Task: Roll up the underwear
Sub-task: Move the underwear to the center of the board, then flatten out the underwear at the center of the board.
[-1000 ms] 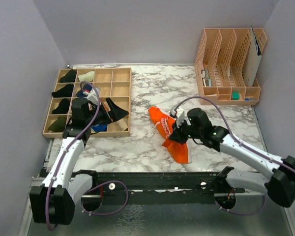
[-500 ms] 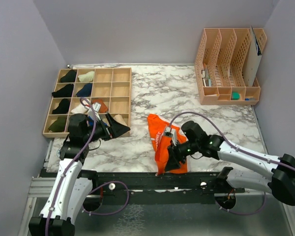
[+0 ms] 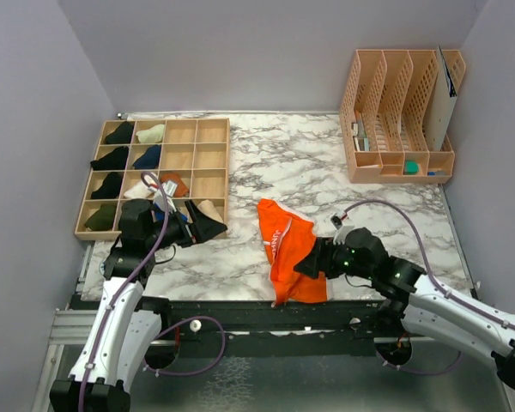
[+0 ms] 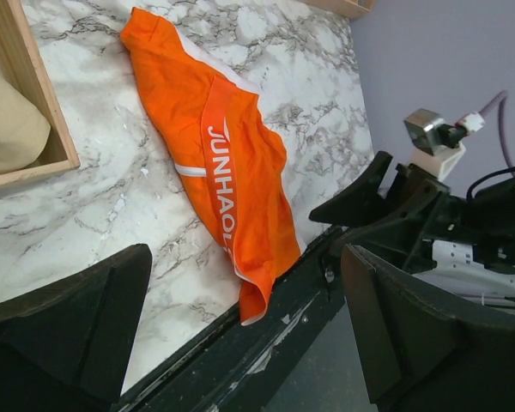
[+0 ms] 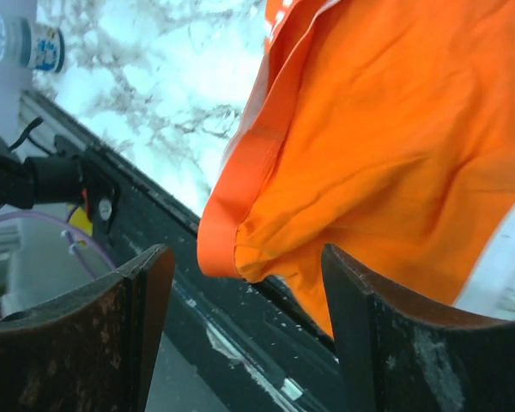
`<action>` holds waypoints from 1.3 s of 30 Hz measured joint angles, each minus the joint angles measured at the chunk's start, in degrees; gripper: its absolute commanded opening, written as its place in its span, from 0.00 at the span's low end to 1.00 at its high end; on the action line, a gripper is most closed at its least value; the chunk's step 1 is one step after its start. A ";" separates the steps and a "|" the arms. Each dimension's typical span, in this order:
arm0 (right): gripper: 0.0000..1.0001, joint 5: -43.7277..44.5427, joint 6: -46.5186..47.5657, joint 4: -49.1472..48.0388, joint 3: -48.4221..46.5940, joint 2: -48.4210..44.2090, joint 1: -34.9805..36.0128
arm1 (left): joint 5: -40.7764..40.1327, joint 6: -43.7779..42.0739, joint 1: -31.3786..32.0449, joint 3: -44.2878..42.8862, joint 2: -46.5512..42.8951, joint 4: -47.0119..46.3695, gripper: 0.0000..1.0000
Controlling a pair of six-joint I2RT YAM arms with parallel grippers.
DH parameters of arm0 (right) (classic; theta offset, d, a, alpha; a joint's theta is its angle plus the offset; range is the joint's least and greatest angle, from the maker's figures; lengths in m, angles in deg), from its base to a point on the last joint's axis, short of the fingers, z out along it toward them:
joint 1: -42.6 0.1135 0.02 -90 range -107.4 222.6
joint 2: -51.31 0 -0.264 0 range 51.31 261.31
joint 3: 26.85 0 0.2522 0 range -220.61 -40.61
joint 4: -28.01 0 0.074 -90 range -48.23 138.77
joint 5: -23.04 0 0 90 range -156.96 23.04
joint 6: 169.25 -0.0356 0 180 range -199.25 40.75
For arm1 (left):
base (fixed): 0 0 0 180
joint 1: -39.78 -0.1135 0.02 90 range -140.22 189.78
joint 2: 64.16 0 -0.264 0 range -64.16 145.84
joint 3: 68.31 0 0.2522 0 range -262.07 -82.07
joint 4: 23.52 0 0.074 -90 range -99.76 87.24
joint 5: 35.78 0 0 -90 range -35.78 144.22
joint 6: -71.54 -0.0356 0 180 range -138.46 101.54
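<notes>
The orange underwear (image 3: 285, 249) with a white lettered waistband lies stretched out at the table's front edge, its lower corner hanging over the black rail. In the left wrist view the orange underwear (image 4: 232, 163) lies ahead of my left gripper (image 4: 240, 343), which is wide open and holds nothing. My left gripper (image 3: 210, 225) hovers by the organizer's front right corner. Just right of the cloth's lower end, my right gripper (image 3: 307, 264) is open. In its own view, the right gripper (image 5: 240, 343) frames the hanging corner (image 5: 266, 249) without pinching it. A rust-brown underwear (image 3: 177, 183) sits in the organizer.
A wooden compartment organizer (image 3: 212, 163) with dark, blue and cream bundles stands at the back left. A wooden file rack (image 3: 401, 112) stands at the back right. The black rail (image 3: 266, 313) runs along the table's front edge. Purple walls close in both sides.
My right gripper dragged the orange underwear toward the front edge, then opened and let it go. The left arm pulled back from the organizer and now holds still.
</notes>
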 measured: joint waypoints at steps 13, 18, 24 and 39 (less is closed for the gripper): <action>0.60 7.98 -1.92 0.26 -15.02 24.87 18.91 | -0.76 -0.15 0.00 0.02 0.74 0.20 0.99; 0.61 26.82 -8.28 8.63 -21.31 33.18 35.17 | -3.06 -0.15 0.00 0.02 1.84 1.60 0.99; 0.60 41.99 -22.58 25.77 -33.07 51.91 42.25 | -5.22 -0.02 0.00 0.02 1.77 2.58 0.99; 0.23 48.52 -24.26 26.47 -28.00 50.23 40.19 | -8.63 0.39 0.00 0.02 2.08 3.06 0.99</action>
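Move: The underwear's near-left corner, lying at the front edge of the board, is about 5 cm back from my right hand, 5 cm to its left and 8 cm below. The middle of the underwear is some 7 cm ahead, 2 cm left and 9 cm down. The beige roll sits about 18 cm ahead and 23 cm left, 7 cm lower. From my left hand that corner is roughly 12 cm back, 16 cm right and 17 cm below. I swing my right hand back and left, about 7 and 8 cm, past the underwear's near-left corner. Then I sink it and come back in, 4 cm right and 3 cm forward, rolling some 45 degrees so the fingers point steeply down, and narrow them around the corner to pinch it. My left hand, open and empty, eases a few centimetres down, left and forward. ##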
